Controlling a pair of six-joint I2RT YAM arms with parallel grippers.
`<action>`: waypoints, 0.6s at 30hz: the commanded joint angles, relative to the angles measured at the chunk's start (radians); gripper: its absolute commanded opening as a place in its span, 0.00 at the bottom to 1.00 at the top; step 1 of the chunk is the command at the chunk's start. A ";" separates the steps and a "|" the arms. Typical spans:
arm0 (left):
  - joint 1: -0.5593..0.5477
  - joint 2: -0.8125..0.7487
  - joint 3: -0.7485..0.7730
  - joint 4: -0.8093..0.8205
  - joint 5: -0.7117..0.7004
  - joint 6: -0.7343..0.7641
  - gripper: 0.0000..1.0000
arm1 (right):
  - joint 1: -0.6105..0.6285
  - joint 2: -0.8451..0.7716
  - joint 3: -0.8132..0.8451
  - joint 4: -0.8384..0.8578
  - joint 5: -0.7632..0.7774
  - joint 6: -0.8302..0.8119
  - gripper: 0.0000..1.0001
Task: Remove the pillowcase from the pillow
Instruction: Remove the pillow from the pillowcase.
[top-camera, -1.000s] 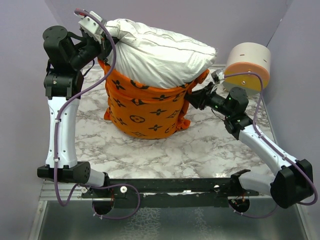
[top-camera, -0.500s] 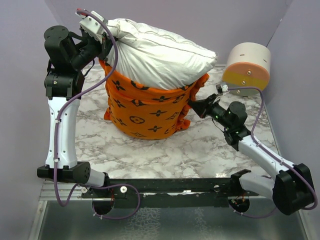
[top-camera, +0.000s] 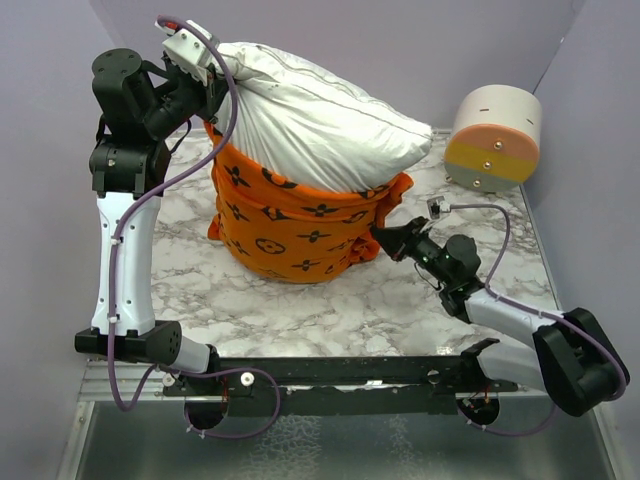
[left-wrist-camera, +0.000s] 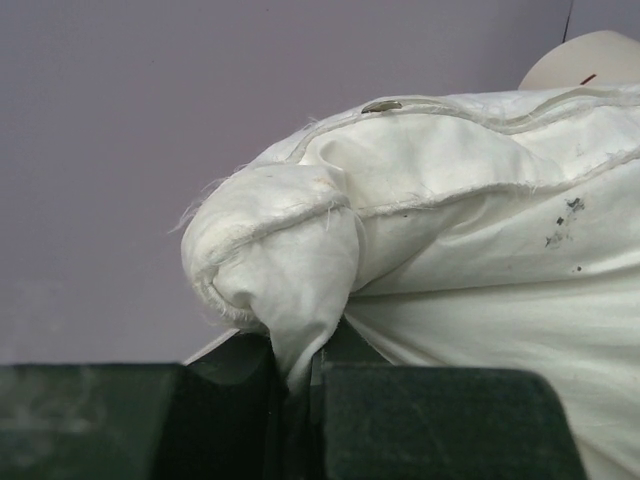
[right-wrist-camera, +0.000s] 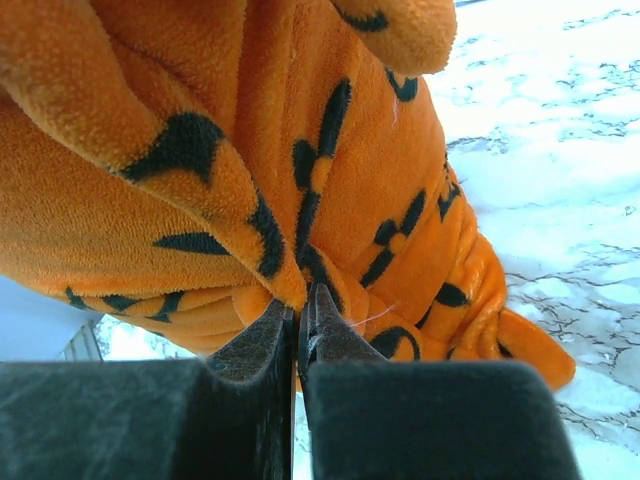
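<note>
The plump white pillow (top-camera: 320, 120) stands tilted, its lower half inside the orange pillowcase (top-camera: 290, 230) with black flower marks, bunched on the table. My left gripper (top-camera: 207, 88) is high at the back left, shut on the pillow's pointed corner. The left wrist view shows that corner of the pillow (left-wrist-camera: 290, 270) pinched between the left gripper's (left-wrist-camera: 295, 375) pads. My right gripper (top-camera: 377, 234) is low at the pillowcase's right side. In the right wrist view the right gripper (right-wrist-camera: 302, 310) is shut on a thin fold of the pillowcase (right-wrist-camera: 200, 130).
A round white, orange and yellow cylinder (top-camera: 495, 135) lies on its side at the back right; its top shows in the left wrist view (left-wrist-camera: 590, 55). The marble table (top-camera: 300, 310) is bounded by purple walls at the back and both sides.
The right gripper has shut and moved down and nearer along the pillowcase's right side. The pillowcase's right rim sits lower on the pillow. The left gripper has stayed in place with the corner.
</note>
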 joint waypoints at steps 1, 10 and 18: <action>0.048 -0.004 0.033 0.046 -0.205 0.033 0.00 | 0.020 0.024 -0.027 -0.346 0.018 -0.018 0.02; 0.049 -0.033 -0.002 0.035 -0.162 0.048 0.00 | -0.003 -0.305 0.381 -0.574 0.005 0.030 0.77; 0.049 -0.053 -0.019 0.039 -0.143 0.058 0.00 | -0.004 -0.192 0.587 -0.595 0.110 0.111 0.81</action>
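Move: The right hand still pinches a fold of the pillowcase's right side; the right end of the pillowcase rim is roughly 12 cm above it, 4 cm ahead and 2 cm right. The pillow's bare white part centres about 10 cm ahead, 8 cm left and 26 cm up, and loose hem folds hang some 12 cm below, 2 cm ahead and 1 cm left. From the left hand, gripping the pillow's corner, that rim end lies about 28 cm right, 5 cm back and 25 cm down. The right hand opens its fingers wide and lets go of the pillowcase fold, backs off about a centimetre, then shoots some 22 cm nearly straight up alongside the case's right side, fingers staying open and tips tilting up by roughly 10 degrees. Meanwhile the left hand keeps its pinch on the pillow's corner high up and shifts about 4 cm left, turning a little counter-clockwise. ##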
